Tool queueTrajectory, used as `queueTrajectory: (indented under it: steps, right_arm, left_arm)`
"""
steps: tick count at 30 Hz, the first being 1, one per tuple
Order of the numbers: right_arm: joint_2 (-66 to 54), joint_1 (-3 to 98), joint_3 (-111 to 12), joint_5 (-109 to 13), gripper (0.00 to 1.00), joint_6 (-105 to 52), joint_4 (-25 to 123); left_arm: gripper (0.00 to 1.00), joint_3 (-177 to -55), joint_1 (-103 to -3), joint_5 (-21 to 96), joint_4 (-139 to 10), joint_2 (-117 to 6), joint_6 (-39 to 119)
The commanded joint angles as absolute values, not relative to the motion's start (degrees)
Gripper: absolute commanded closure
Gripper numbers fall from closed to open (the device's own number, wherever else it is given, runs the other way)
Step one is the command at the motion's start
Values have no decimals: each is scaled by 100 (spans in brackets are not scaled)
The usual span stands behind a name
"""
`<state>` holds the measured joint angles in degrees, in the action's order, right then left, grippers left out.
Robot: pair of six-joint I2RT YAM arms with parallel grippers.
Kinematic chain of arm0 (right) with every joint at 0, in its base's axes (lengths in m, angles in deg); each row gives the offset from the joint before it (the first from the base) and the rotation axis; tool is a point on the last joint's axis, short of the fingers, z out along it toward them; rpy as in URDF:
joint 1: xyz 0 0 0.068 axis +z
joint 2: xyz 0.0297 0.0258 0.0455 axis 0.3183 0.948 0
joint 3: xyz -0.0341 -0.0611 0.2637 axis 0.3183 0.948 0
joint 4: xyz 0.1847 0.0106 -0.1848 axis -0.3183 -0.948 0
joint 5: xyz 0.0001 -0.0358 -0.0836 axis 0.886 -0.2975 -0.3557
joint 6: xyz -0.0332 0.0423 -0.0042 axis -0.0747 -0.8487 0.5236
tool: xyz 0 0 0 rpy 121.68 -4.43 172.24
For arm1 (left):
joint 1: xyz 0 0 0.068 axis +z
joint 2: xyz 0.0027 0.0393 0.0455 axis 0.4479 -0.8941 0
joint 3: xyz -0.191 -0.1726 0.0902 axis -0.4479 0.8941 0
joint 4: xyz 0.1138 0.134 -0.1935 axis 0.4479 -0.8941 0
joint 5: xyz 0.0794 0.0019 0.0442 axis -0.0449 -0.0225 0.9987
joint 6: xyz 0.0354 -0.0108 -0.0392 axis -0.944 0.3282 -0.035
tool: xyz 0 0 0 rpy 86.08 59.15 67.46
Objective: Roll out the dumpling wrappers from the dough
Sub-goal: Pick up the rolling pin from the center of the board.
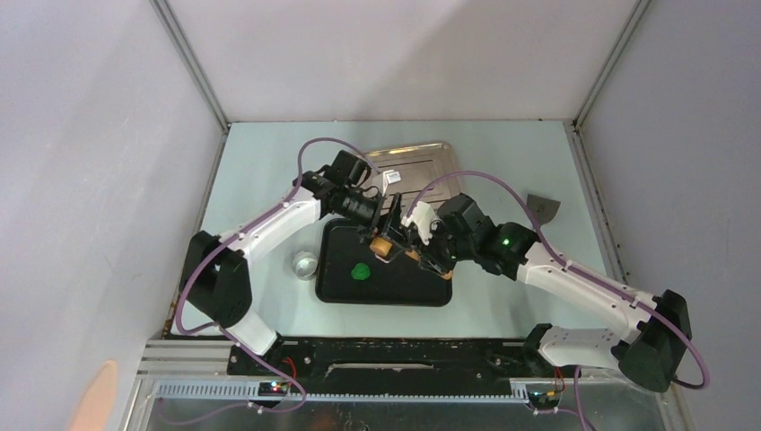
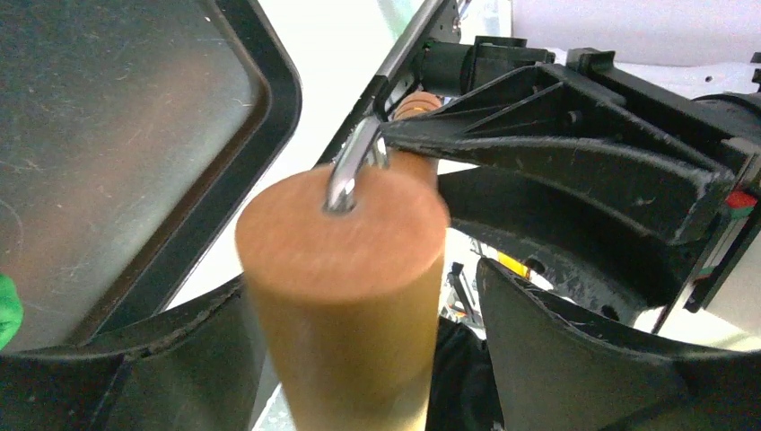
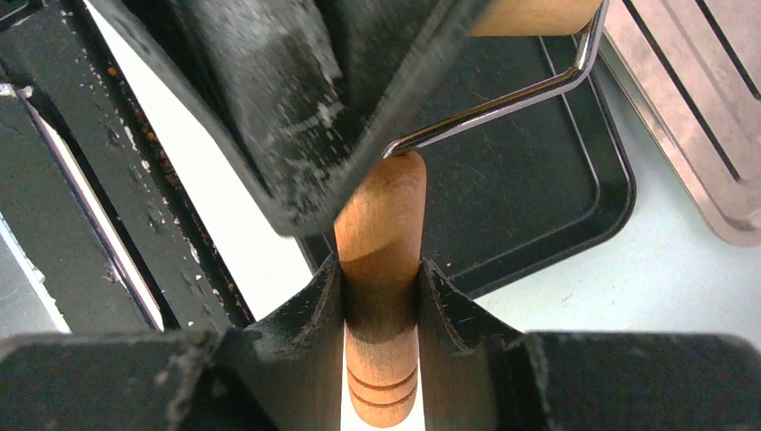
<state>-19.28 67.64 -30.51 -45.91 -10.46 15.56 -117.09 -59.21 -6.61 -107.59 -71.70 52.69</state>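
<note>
A small bright green lump of dough (image 1: 360, 270) lies in the left half of the black tray (image 1: 386, 301); its edge peeks in at the left wrist view's border (image 2: 4, 310). No dumpling wrappers show in any view. Both arms meet over the tray's far edge at a tan wooden roller (image 1: 384, 244). My left gripper (image 1: 388, 232) (image 2: 363, 287) stands wide around the thick roller head (image 2: 341, 269), with a gap on the right-hand side. My right gripper (image 1: 429, 251) (image 3: 381, 269) is shut on the roller's wooden handle (image 3: 381, 215). A bent metal wire (image 3: 502, 99) joins handle and head.
A silver metal tray (image 1: 408, 166) (image 3: 709, 117) lies just beyond the black one. A little metal cup (image 1: 306, 264) stands left of the black tray. A dark grey scraper (image 1: 543, 208) rests at the right.
</note>
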Motion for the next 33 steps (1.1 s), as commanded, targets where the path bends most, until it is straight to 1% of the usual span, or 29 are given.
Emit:
queueTrajectory:
  steps: [1,7,11,13,16,18,19,20,21,23,25,26,27,28,29,33]
  right_arm:
    - [-1861,6898,-3387,-4407,100,-654,2102]
    - [-1781,6964,-3381,-4608,100,-546,2038]
    - [-1849,6988,-3297,-4660,100,-624,2176]
    - [-1869,7005,-3264,-4697,100,-637,2199]
    - [-1888,7030,-3263,-4722,100,-653,2180]
    - [-1892,7049,-3264,-4727,100,-655,2172]
    - [-1903,7059,-3264,-4737,100,-656,2169]
    - [-1908,7063,-3264,-4763,100,-660,2161]
    - [-1915,7068,-3264,-4819,100,-688,2158]
    - [-1930,7064,-3264,-5077,99,-843,2200]
    - [-1991,7060,-3264,-5316,75,-1010,2206]
    - [-2043,7063,-3264,-5475,60,-1180,2217]
    - [-2099,7060,-3263,-5550,29,-1248,2215]
    - [-2204,7060,-3259,-5669,10,-1366,2186]
    - [-2299,7059,-3240,-5834,1,-1434,2175]
    - [-2759,7060,-3097,-6098,1,-1623,2180]
  left_arm:
    - [18,-11737,-5999,-1061,-10497,-7166,5420]
    - [27,-11771,-5996,-1241,-10478,-7227,5437]
    - [43,-11756,-6001,-1296,-10578,-7269,5305]
    - [47,-11742,-6001,-1295,-10626,-7294,5256]
    - [56,-11710,-6001,-1294,-10591,-7294,5269]
    - [67,-11702,-6001,-1302,-10565,-7295,5287]
    - [75,-11702,-6001,-1298,-10569,-7298,5296]
    - [84,-11691,-6001,-1304,-10555,-7295,5321]
    - [98,-11687,-5999,-1319,-10503,-7303,5383]
    - [100,-11665,-5992,-1319,-10323,-7298,5631]
    - [100,-11542,-5992,-1278,-9893,-7192,6040]
    - [100,-11408,-5990,-1250,-9604,-7116,6289]
    - [100,-11369,-5991,-1224,-9424,-7042,6447]
    - [100,-11344,-5990,-1188,-9332,-6980,6528]
    - [100,-11337,-5984,-1131,-9305,-6924,6575]
    - [100,-11262,-5938,-1052,-8986,-6692,6844]
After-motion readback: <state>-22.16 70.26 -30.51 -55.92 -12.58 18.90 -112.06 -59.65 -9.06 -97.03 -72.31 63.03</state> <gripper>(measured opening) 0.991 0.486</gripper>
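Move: The rolling pin's roller hangs between the open left fingers, its middle about 2 cm to the right of the left hand point and 1 cm below it. From the right hand, which still grips the handle, the roller is some 7 cm left and 4 cm ahead, about level. The black tray's middle is about 7 cm ahead of the left hand, 2 cm left and 16 cm below; the green dough is 5 cm ahead, 7 cm left and 15 cm down. The rolling pin's roller is pinched by the left fingers, which close from wide to about half open while that hand stays nearly in place. The right hand, still gripping the handle, first eases it about 1 cm left towards the left hand and holds there. Once the left grip is on, the right fingers spring wide open, let go of the handle and back off roughly 3 cm, up and also forward and right. ##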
